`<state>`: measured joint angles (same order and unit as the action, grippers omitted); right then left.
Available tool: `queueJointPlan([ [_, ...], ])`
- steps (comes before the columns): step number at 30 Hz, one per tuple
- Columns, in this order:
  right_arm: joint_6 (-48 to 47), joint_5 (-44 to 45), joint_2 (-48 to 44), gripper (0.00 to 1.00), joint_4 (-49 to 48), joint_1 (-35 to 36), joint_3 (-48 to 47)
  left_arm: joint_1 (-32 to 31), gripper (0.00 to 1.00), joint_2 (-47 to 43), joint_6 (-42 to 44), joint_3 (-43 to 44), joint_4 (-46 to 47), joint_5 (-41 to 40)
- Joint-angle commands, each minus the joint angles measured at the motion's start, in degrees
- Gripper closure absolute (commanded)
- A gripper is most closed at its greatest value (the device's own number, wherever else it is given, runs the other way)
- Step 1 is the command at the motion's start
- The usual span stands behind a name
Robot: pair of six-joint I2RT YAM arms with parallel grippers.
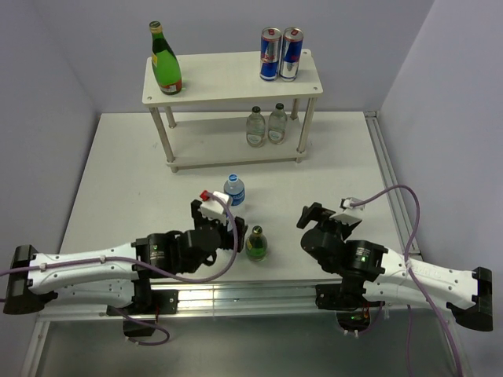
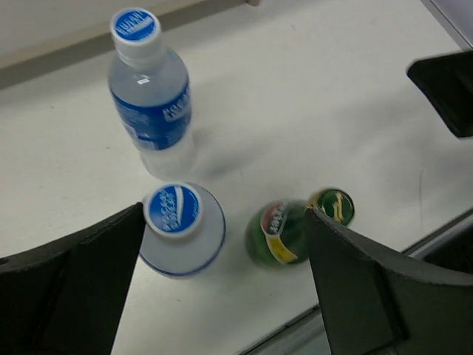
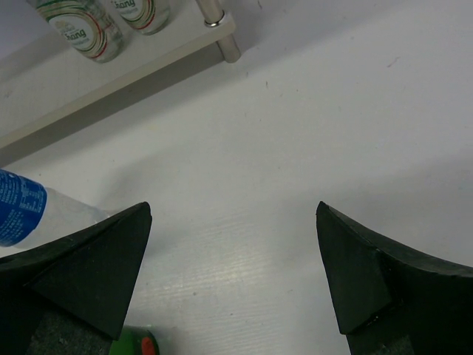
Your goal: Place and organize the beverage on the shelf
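Note:
The cream shelf (image 1: 228, 75) carries one green bottle (image 1: 166, 69) on its top board and two clear bottles (image 1: 266, 126) on the lower board. On the table stand a blue-capped bottle (image 1: 234, 188) and a green bottle (image 1: 256, 243). My left gripper (image 1: 238, 234) is open just left of that green bottle. In the left wrist view my left gripper (image 2: 225, 214) straddles a second blue-capped bottle (image 2: 177, 229) by its left finger and the blurred green bottle (image 2: 281, 235) by its right finger. The other blue-capped bottle (image 2: 151, 96) stands beyond. My right gripper (image 1: 308, 216) (image 3: 233, 211) is open over bare table.
Two blue-and-silver cans (image 1: 280, 53) stand on the shelf's top board at the right. The right wrist view shows a shelf leg (image 3: 222, 37), the two clear bottles (image 3: 81, 26) and the blue-labelled bottle (image 3: 15, 207) at its left edge. The metal rail (image 1: 259, 294) runs along the near table edge.

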<state>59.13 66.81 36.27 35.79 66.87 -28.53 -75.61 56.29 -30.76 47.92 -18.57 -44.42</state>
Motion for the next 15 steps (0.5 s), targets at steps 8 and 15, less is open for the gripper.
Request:
queueJointPlan([
  [8,3.4,3.4,1.4,0.0,0.5,0.3,-0.7,-7.5,0.06,0.4,-4.5,-3.4,16.1,-1.5],
  [15,3.0,3.2,1.5,0.0,-0.2,0.3,-0.4,-13.0,0.04,6.5,-3.4,5.7,10.2,-9.6],
])
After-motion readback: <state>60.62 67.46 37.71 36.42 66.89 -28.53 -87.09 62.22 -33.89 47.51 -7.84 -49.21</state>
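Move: The green bottle still standing on the table lies about 8 cm to the left hand's right and 3 cm back, its middle some 13 cm below. The near blue-capped bottle is about 2 cm ahead and 2 cm to the left of the left hand, and the far blue-capped bottle roughly 14 cm ahead and 1 cm right, both some 11 cm below. From the right hand, the green bottle is about 19 cm left, 5 cm back and 7 cm below. Towards the green bottle goes the left hand, open and empty, sliding about 6 cm to the right and 4 to 5 cm back, away from the near blue-capped bottle. It stays at nearly the same height, well above the table, while the wrist rolls and turns slightly clockwise, under 10 degrees. The fingers remain wide open. ##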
